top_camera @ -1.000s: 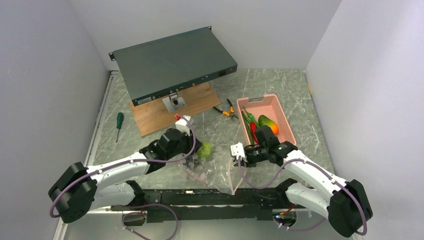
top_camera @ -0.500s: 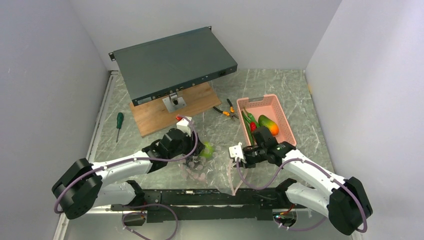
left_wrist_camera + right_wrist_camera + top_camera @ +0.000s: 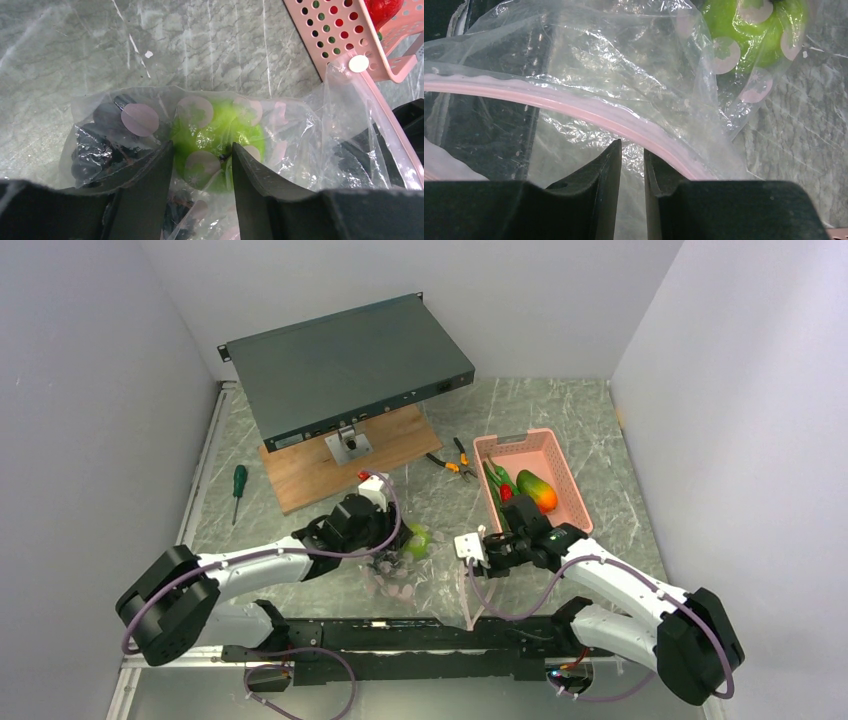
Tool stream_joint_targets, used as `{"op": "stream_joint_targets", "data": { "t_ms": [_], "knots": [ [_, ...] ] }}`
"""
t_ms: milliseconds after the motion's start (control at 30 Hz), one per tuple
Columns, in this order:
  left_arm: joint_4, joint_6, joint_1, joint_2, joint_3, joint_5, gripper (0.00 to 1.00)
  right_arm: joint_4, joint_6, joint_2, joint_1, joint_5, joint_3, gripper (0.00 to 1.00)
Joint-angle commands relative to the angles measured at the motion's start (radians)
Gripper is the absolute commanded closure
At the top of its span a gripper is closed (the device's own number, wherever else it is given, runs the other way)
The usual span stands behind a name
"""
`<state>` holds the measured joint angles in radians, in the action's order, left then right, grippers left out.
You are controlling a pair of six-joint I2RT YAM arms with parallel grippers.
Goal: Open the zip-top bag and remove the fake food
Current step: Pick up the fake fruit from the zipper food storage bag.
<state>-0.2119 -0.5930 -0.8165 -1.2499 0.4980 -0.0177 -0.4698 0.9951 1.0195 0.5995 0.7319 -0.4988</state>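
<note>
The zip-top bag (image 3: 425, 580) lies crumpled between the arms, clear with pinkish dots. Inside it are fake food pieces: a green apple (image 3: 417, 538) (image 3: 215, 132) (image 3: 749, 30) and dark grapes (image 3: 92, 145). My left gripper (image 3: 393, 538) (image 3: 201, 150) is open, its fingers either side of the apple's near face with dotted film across it. My right gripper (image 3: 482, 552) (image 3: 631, 148) is part open by the pink zip strip (image 3: 574, 107) at the bag's mouth, not gripping it yet. More fake food lies in the pink basket (image 3: 577, 502): a mango (image 3: 538, 490), a red piece (image 3: 506, 493) and green pods (image 3: 494, 478).
A dark rack unit (image 3: 350, 365) rests tilted on a wooden board (image 3: 320, 470) at the back. Orange-handled pliers (image 3: 450, 460) lie left of the basket. A green-handled screwdriver (image 3: 238, 483) lies near the left wall. Grey walls close in both sides.
My left gripper has opened its jaws and shifted a little right toward the apple. The right gripper stays part open and has barely moved.
</note>
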Motion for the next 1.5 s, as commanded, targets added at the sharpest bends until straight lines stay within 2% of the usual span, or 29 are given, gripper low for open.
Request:
{"op": "stream_joint_targets", "data": {
  "t_ms": [0,333,500,600,733,1033,1467],
  "knots": [
    [-0.069,-0.049,0.003,-0.015,-0.009,0.044,0.51,0.027,0.014,0.006,0.016,-0.007,-0.003,0.75],
    [-0.206,-0.134,-0.002,-0.071,-0.062,0.132,0.81,0.033,0.017,0.024,0.045,-0.033,-0.009,0.74],
    [-0.248,-0.151,-0.018,-0.103,-0.063,0.159,0.89,0.071,-0.018,0.028,0.048,-0.054,-0.007,0.73],
    [-0.253,-0.152,-0.036,-0.123,-0.052,0.169,0.95,0.111,-0.064,0.031,0.048,-0.084,-0.008,0.64],
    [-0.262,-0.155,-0.058,-0.147,-0.041,0.173,0.99,0.141,-0.109,0.039,0.048,-0.126,-0.013,0.54],
    [-0.293,-0.166,-0.101,-0.211,-0.008,0.186,1.0,0.147,-0.139,0.048,0.048,-0.146,-0.019,0.36],
    [-0.277,-0.149,-0.124,-0.316,0.096,0.226,1.0,0.158,-0.149,0.058,0.051,-0.177,-0.018,0.21]
  ]
}}
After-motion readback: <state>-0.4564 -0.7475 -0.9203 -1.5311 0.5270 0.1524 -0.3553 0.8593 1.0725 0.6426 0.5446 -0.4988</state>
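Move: The green fake fruit, still inside the bag, lies just off the left fingertips: roughly 2 cm to the right, level fore-and-aft and 3 cm lower. From the right hand it is about 10 cm left, 6 cm ahead and 2 cm lower. The bag's pink zip rim runs about 3 cm behind the right fingertips, 2 cm below; from the left hand it is some 13 cm right, 10 cm back and 4 cm down. The basket's middle lies about 12 cm right of the right hand, 16 cm ahead, 3 cm lower. The green fruit is shoved along inside the bag towards its zip mouth by the left hand, which shuts its half-open fingers, goes about 7 cm right, 4 cm back and 3 cm down, and ends with closed tips against the fruit's left side through the film. The right hand eases forward a little under 3 cm and spreads its fingers wide at the mouth, under the rim. ##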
